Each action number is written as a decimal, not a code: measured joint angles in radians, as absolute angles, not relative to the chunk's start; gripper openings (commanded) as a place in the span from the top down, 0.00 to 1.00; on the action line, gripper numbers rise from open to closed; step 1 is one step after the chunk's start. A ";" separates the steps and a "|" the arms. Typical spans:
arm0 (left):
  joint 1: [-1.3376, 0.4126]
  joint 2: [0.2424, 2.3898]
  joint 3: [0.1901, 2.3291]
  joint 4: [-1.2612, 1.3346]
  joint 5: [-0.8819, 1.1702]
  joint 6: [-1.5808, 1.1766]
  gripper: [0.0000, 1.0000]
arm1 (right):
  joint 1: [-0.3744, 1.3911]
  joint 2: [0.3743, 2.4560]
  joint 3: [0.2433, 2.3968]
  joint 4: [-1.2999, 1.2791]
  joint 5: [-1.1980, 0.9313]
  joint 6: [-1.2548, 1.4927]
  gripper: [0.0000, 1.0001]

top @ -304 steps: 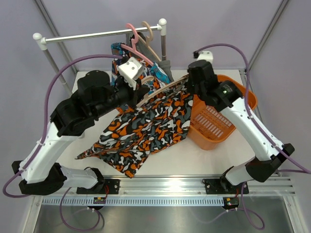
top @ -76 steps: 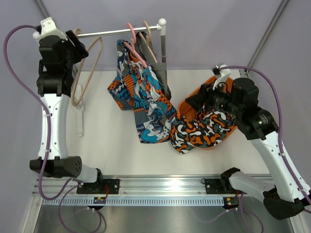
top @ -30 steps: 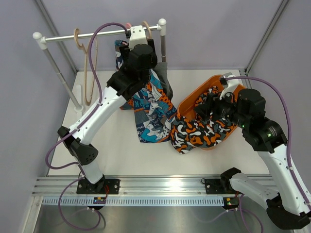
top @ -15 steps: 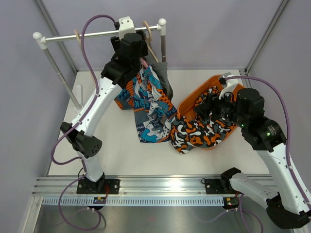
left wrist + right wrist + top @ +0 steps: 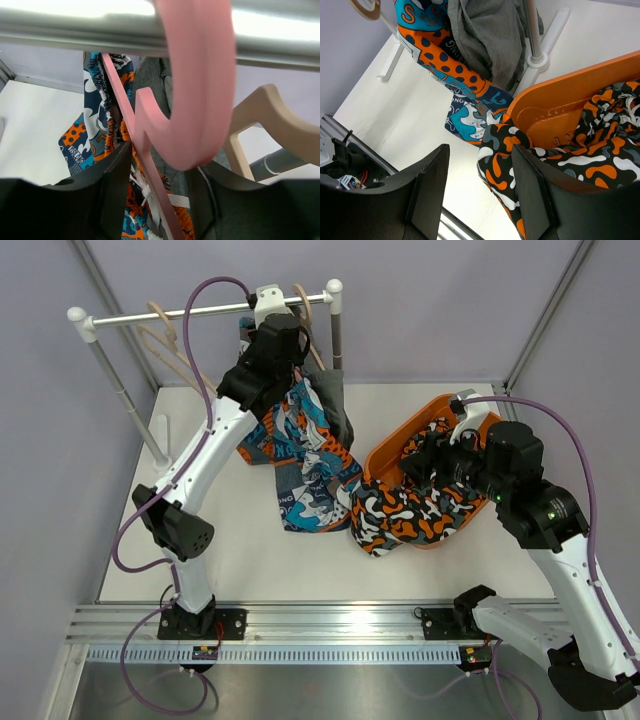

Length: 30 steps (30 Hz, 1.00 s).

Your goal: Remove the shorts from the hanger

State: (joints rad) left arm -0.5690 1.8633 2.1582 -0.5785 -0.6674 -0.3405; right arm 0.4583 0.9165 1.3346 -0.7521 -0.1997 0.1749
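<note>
The blue-orange-white patterned shorts [image 5: 300,455] hang from a pink hanger [image 5: 200,100] on the rail [image 5: 200,311]. The plain dark grey shorts [image 5: 330,405] hang behind them on a beige hanger [image 5: 260,120]. My left gripper [image 5: 283,335] is up at the rail. In the left wrist view it [image 5: 160,200] is open, with the pink hanger's thin arm between the jaws. The camouflage shorts [image 5: 410,510] lie draped over the orange basket's [image 5: 440,415] near rim. My right gripper [image 5: 418,462] hovers above them, and in the right wrist view it [image 5: 480,195] is open and empty.
An empty beige hanger [image 5: 165,335] hangs at the rail's left part. The rack's posts stand at the back left [image 5: 120,390] and back right [image 5: 337,330]. The patterned shorts' lower edge rests on the white table [image 5: 230,540].
My left arm has left the empty beige hanger on the rail's left and swung right and up to the pink hanger. The camouflage shorts stay on the basket and my right arm has barely moved.
</note>
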 measured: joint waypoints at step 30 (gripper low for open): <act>-0.528 1.597 2.241 -0.888 -0.453 -0.126 1.00 | 0.458 0.931 1.335 -0.751 -0.199 0.170 0.39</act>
State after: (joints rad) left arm -0.5278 1.5974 2.2410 -0.8879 -0.4530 -0.1265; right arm 0.4583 0.9310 1.3346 -0.7509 -0.1993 0.1703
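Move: The pink hanger's neck sits practically at the left hand's point, perhaps 1 cm ahead, between its half-open fingers. The rod is some 2 cm ahead and 4 cm above, straight across. From the same hand, the occupied wooden hanger is about 5 cm right and level ahead, and the empty wooden hanger some 20 cm left and level ahead. For the right hand, the pink hanger is roughly 25 cm ahead, 22 cm left and 4 cm higher. Almost in place at first, the left hand shuts its fingers and pinches the pink hanger just under its hook. It then pulls back off the rod about 10 cm, rising about 8 cm on the way and drifting left some 5 cm, the wrist swinging clockwise around 10 degrees. ##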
